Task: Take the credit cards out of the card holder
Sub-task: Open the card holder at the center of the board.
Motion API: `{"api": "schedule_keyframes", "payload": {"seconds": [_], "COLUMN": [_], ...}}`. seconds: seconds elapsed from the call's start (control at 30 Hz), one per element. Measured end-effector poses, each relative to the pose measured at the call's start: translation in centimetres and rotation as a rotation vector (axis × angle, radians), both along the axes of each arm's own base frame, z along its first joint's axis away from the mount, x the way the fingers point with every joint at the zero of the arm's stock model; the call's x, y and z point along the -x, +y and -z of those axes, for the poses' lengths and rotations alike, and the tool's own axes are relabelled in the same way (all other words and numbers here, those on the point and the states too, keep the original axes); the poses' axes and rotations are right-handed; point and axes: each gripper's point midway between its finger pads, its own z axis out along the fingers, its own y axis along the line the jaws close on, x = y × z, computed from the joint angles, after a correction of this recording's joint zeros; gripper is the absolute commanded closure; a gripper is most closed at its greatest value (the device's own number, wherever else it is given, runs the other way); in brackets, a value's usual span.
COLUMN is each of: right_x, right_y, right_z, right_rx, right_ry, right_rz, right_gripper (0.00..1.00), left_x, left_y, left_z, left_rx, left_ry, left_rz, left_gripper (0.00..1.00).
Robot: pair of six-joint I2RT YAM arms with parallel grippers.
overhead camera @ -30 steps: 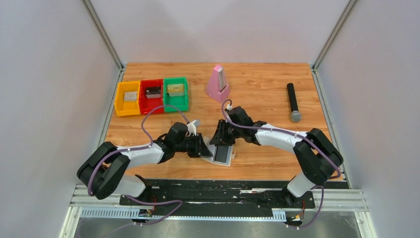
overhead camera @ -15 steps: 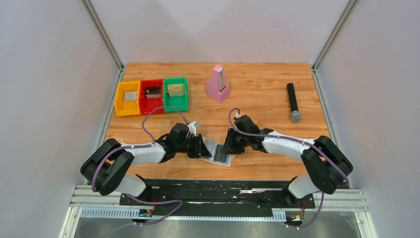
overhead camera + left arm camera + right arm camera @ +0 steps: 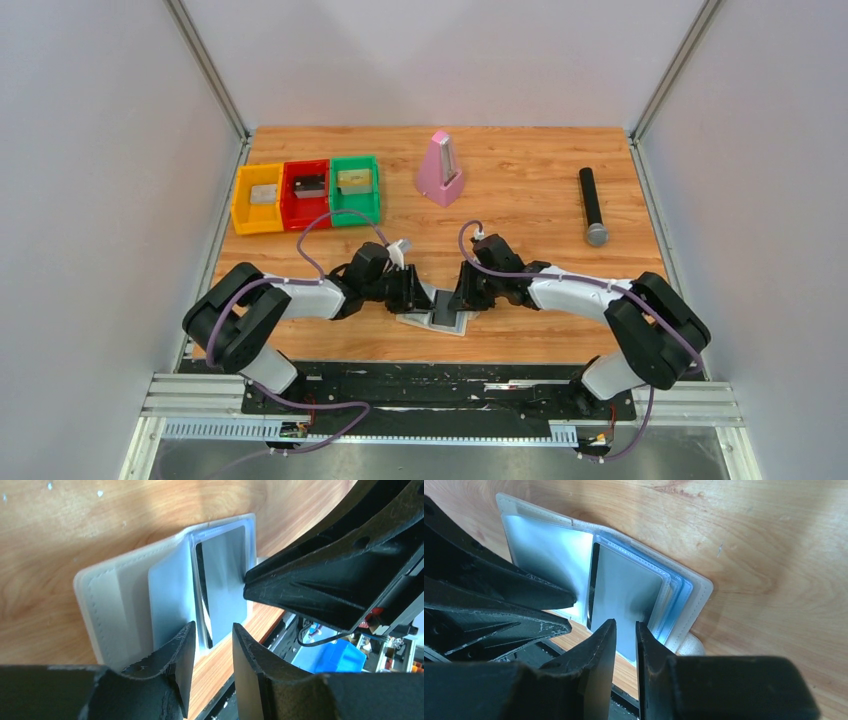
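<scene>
The card holder [image 3: 437, 320] lies open near the table's front edge, with a cream rim [image 3: 100, 595] and pale blue sleeves [image 3: 549, 550]. A dark grey credit card [image 3: 225, 580] sits in the top sleeve of its right half [image 3: 624, 590]. My left gripper [image 3: 418, 297] is low over the holder's left half, its jaws [image 3: 212, 625] apart with a sleeve's edge between them. My right gripper [image 3: 460, 298] faces it from the right, its jaws [image 3: 625, 622] a narrow slit apart just over the near edge of the dark card. Neither pinches anything.
Yellow [image 3: 258, 198], red [image 3: 306, 193] and green [image 3: 355, 189] bins stand at the back left with small items inside. A pink metronome [image 3: 440, 170] stands at the back centre and a black microphone [image 3: 592, 205] lies at the right. The table's front edge runs just below the holder.
My right gripper came down and in toward the holder's right half and narrowed its jaws. My left gripper edged forward and opened wider. The holder's raised leaf now lies flatter.
</scene>
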Motion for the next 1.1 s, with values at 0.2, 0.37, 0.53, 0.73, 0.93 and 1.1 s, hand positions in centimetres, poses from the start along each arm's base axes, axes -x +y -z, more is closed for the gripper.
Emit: {"api": "schedule_keyframes", "payload": {"seconds": [0.2,0.37,0.53,0.73,0.93,1.1], "right_x": [-0.4,-0.7,-0.8,-0.9,-0.8,-0.8], "right_y": [0.4,0.6,0.7,0.7,0.7,0.5], "right_z": [0.0,0.0,0.1,0.1,0.0,0.0], "right_rx": [-0.008,-0.014,-0.019,-0.021,-0.022,-0.021], "right_ry": [-0.029,-0.042,-0.047,-0.049,-0.051,-0.059], "right_rz": [-0.021,-0.029,-0.03,-0.03,-0.029,-0.024], "right_gripper": [0.79,0.79,0.8,0.79,0.79,0.79], "left_x": [-0.4,-0.4,-0.4,-0.3,-0.1,-0.1], "left_y": [-0.8,-1.0,-0.9,-0.9,-0.8,-0.8], "left_z": [0.7,0.8,0.8,1.0,1.3,1.3], "left_rx": [0.015,0.024,0.022,0.036,0.04,0.04], "left_ry": [0.013,0.016,0.015,0.025,0.048,0.048], "left_rz": [0.016,0.023,0.021,0.002,-0.011,-0.011], "left_gripper": [0.59,0.59,0.64,0.78,1.0,1.0]}}
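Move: The open card holder lies between my hands. Its middle fold, with the raised inner edge of the left clear leaf, is about 1 cm right of and 1 cm below my left fingertips. From that hand, the dark right-hand page is centred roughly 4 cm to the right, and the pink metronome stands some 23 cm ahead and 2 cm right. My right fingertips are over that page, with the fold about 3 cm to their left and almost level. I ease my left hand right and down, about 1 cm each way, onto the card holder's fold, pausing partway, then shut its half-open fingers completely at the raised edge of the clear leaf. My right hand keeps its nearly closed fingertips on the dark page, creeping less than 1 cm forward and left before settling. ##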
